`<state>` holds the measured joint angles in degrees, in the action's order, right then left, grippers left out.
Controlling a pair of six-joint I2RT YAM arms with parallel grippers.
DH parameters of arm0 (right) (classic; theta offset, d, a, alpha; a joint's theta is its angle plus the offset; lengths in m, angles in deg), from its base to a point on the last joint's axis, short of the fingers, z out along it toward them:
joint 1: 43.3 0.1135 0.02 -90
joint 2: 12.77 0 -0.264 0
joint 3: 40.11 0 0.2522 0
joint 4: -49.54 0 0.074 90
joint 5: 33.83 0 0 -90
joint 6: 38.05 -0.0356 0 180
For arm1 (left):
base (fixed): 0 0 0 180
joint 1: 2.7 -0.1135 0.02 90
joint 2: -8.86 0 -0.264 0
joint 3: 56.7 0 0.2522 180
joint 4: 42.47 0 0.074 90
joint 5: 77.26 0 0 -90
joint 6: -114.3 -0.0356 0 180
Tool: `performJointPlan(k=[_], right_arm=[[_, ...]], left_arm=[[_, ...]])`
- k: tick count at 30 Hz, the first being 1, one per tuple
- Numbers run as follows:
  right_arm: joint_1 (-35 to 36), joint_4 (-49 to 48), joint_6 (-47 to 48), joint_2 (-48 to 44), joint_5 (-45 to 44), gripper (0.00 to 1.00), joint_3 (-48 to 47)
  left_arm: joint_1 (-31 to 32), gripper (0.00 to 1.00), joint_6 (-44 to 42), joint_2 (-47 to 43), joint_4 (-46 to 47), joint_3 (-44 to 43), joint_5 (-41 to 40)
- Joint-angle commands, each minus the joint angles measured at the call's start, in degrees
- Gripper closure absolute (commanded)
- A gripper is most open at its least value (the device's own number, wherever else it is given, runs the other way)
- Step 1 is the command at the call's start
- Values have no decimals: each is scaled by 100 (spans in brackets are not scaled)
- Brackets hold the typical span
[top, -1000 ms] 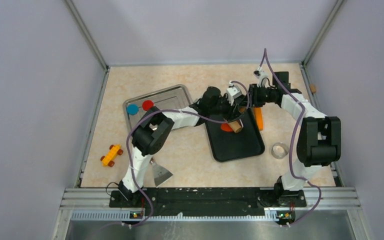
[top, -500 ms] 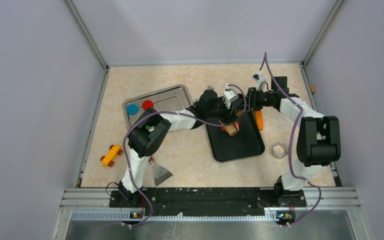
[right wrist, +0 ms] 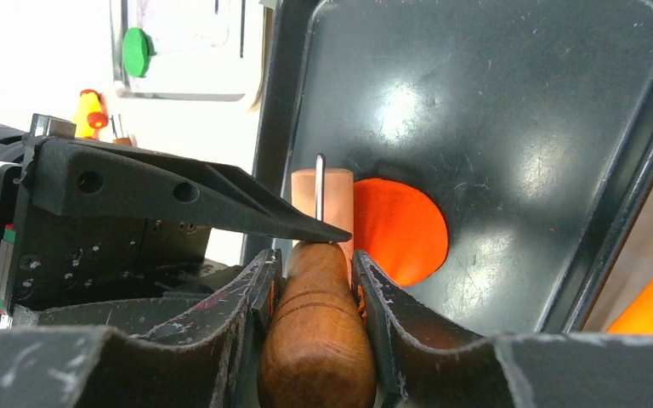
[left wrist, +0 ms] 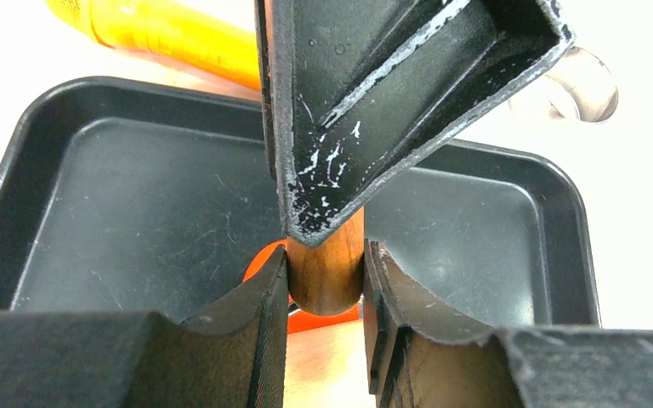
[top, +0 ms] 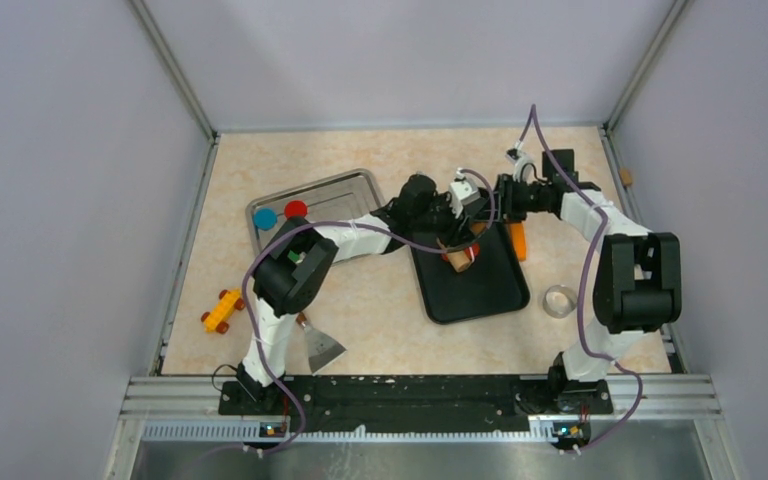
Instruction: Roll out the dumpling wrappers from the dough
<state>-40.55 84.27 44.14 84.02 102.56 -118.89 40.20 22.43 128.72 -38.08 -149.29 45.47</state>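
Observation:
A wooden rolling pin [top: 457,258] lies across the orange-red dough [top: 473,252] in the black tray [top: 475,290]. My left gripper [left wrist: 325,263] is shut on one handle [left wrist: 327,276], and the dough [left wrist: 259,257] shows just beyond it. My right gripper [right wrist: 315,272] is shut on the other handle [right wrist: 317,331]; the roller [right wrist: 323,200] sits at the left edge of the flattened dough [right wrist: 400,229]. From above, the left gripper [top: 447,232] and right gripper [top: 485,205] meet over the tray's far end. Blue [top: 264,219] and red [top: 295,209] dumpling wrappers lie in the silver tray [top: 335,190], and a green one [right wrist: 137,51] shows in the right wrist view.
An orange carrot toy [top: 517,240] lies right of the black tray. A metal ring [top: 560,301] sits further right and nearer. A yellow toy car [top: 223,309] and a metal scraper [top: 320,347] lie near the left arm's base.
Both grippers have carried the rolling pin leftward across the dough. The dough, earlier showing left of the pin, now shows on its right.

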Motion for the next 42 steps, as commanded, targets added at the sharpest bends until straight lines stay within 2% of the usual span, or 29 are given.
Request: performJointPlan(k=[1, 15, 31, 36, 42], right_arm=[[-129, 157, -8, -321, 75, 100, -328], [-459, 475, 641, -245, -384, 100, -106], [-461, 938, 728, -798, -1002, 100, 144], [-522, 1156, 746, -1086, -293, 100, -273], [-520, 1366, 922, -1326, 456, 100, -756]], left_arm=[[46, 100, -72, -62, 290, -387, -23], [238, 100, 79, 836, 421, -953, -203], [500, 100, 1061, 1609, 1133, -1441, -335], [434, 100, 1147, 1157, 1162, -1606, -236], [338, 100, 904, 539, 1216, -1384, -139]])
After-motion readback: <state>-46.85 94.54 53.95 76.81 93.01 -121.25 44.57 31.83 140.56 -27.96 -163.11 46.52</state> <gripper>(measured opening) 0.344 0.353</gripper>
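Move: Both hands still grip the roller's handle. From the left hand the red dough lies about 4 cm back, 2 cm to the left and 9 cm below. The black tray's middle is some 6 cm back of that hand, the orange microphone about 10 cm to its right and 1 cm ahead, and the metal ring 16 cm back and 19 cm right. From the right hand the dough is roughly 6 cm back, 4 cm left and 11 cm below. Rightward together, after a small lift of under 1 cm and a dip back down, both hands carry the roller about 8 cm from over the dough towards the tray's microphone side, easing off briefly midway. The handle's top leans some 10 degrees to the left on the way, and both grips stay shut on it. At the end the hands rise about 2 cm. ##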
